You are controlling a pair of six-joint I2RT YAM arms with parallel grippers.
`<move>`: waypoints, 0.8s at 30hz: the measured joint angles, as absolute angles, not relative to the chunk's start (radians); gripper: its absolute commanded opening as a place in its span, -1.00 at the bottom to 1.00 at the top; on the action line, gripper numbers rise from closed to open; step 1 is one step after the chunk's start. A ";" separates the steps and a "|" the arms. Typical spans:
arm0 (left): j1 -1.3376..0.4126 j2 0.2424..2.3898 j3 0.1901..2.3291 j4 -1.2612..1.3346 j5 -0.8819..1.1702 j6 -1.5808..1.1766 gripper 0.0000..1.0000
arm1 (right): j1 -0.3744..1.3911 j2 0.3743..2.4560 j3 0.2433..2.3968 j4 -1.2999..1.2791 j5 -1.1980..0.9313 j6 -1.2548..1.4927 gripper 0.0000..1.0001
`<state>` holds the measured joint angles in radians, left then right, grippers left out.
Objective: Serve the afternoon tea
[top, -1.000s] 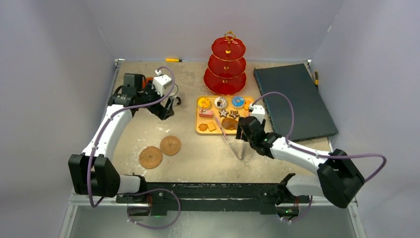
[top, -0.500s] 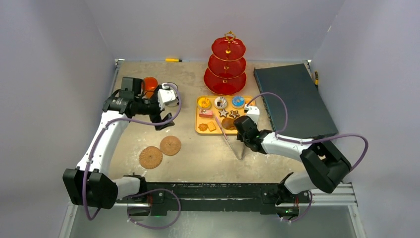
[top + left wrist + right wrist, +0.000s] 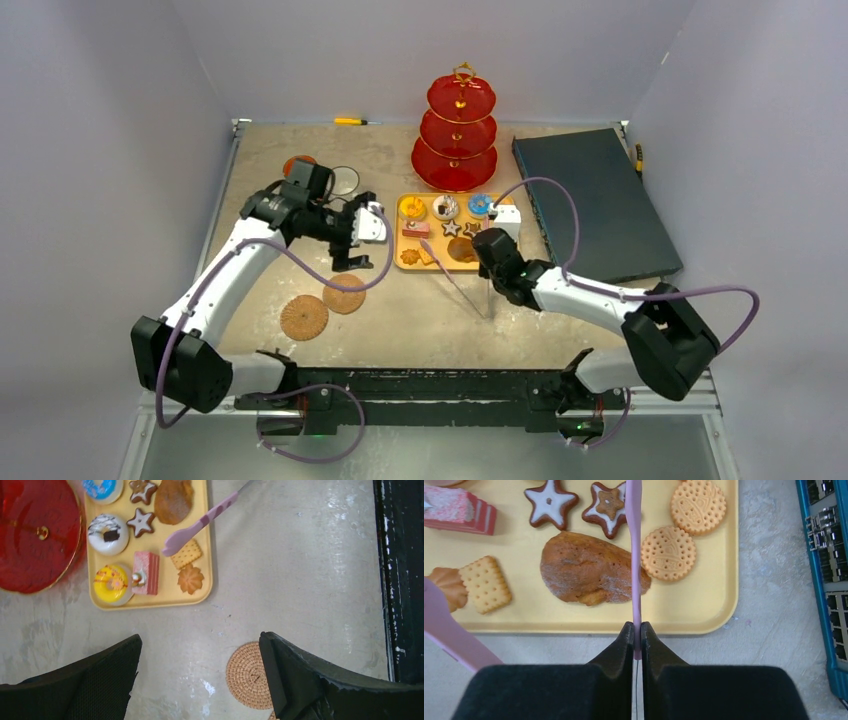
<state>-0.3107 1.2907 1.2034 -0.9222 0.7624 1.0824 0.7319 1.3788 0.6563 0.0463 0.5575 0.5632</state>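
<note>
The red three-tier stand [image 3: 460, 130] stands at the back, behind the yellow tray [image 3: 455, 262], which holds small pastries and biscuits [image 3: 445, 208]. The orange mug [image 3: 297, 162] and white mug [image 3: 343, 180] stand at the back left, partly hidden by my left arm. My left gripper [image 3: 345, 242] is open and empty, left of the tray; its wrist view shows the jaws [image 3: 200, 645] wide apart over bare table. My right gripper [image 3: 484, 268] is shut on one pink-tipped arm of the metal tongs [image 3: 634, 555] at the tray's near edge, above a brown cake [image 3: 589, 575].
Two woven coasters [image 3: 304, 317] [image 3: 344, 293] lie at the near left; one shows in the left wrist view [image 3: 247, 675]. A dark blue flat box [image 3: 590, 200] lies at the right. A yellow screwdriver [image 3: 350, 121] lies at the back edge.
My left arm has swung from the mugs to the right and nearer, towards the tray, uncovering both mugs. My right gripper has shifted slightly left along the tray's near edge with the tongs.
</note>
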 measured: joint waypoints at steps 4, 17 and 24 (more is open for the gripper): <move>-0.393 1.296 1.202 -0.933 0.724 1.168 0.67 | 0.743 1.347 0.669 0.038 0.547 0.524 -1.00; -0.579 1.318 1.198 -0.900 0.588 1.406 0.32 | 0.828 1.356 0.975 -0.150 0.475 0.341 -1.00; -0.617 1.340 1.199 -0.907 0.496 1.471 -0.35 | 0.872 1.356 1.119 -0.276 0.450 0.260 -1.00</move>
<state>-0.6170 1.3399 1.1988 -0.9073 0.4965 1.4712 0.8722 1.3560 1.1194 -0.2764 0.4500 0.2600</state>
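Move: The tongs' free left arm lies about 16 cm to the right of my open left hand, 4 cm farther out and some 15 cm below. Near that arm on the tray, the leaf cookie is 11 cm right and 5 cm ahead of my left hand, and the cake slice 12 cm right and 11 cm ahead. My right hand already pinches the tongs' right arm; the left arm is 12 cm to its left and about level with it, the chicken 4 cm ahead and 4 cm left. I keep my right fingers shut on the tongs' right arm and lift it about 14 cm while carrying it 8 cm left towards my left hand, turning some 20 degrees counter-clockwise. My left hand goes about 5 cm right to meet the tongs' free arm, sinking slightly late on; its wrist turns clockwise and its fingers close to about half open around the pink end. ##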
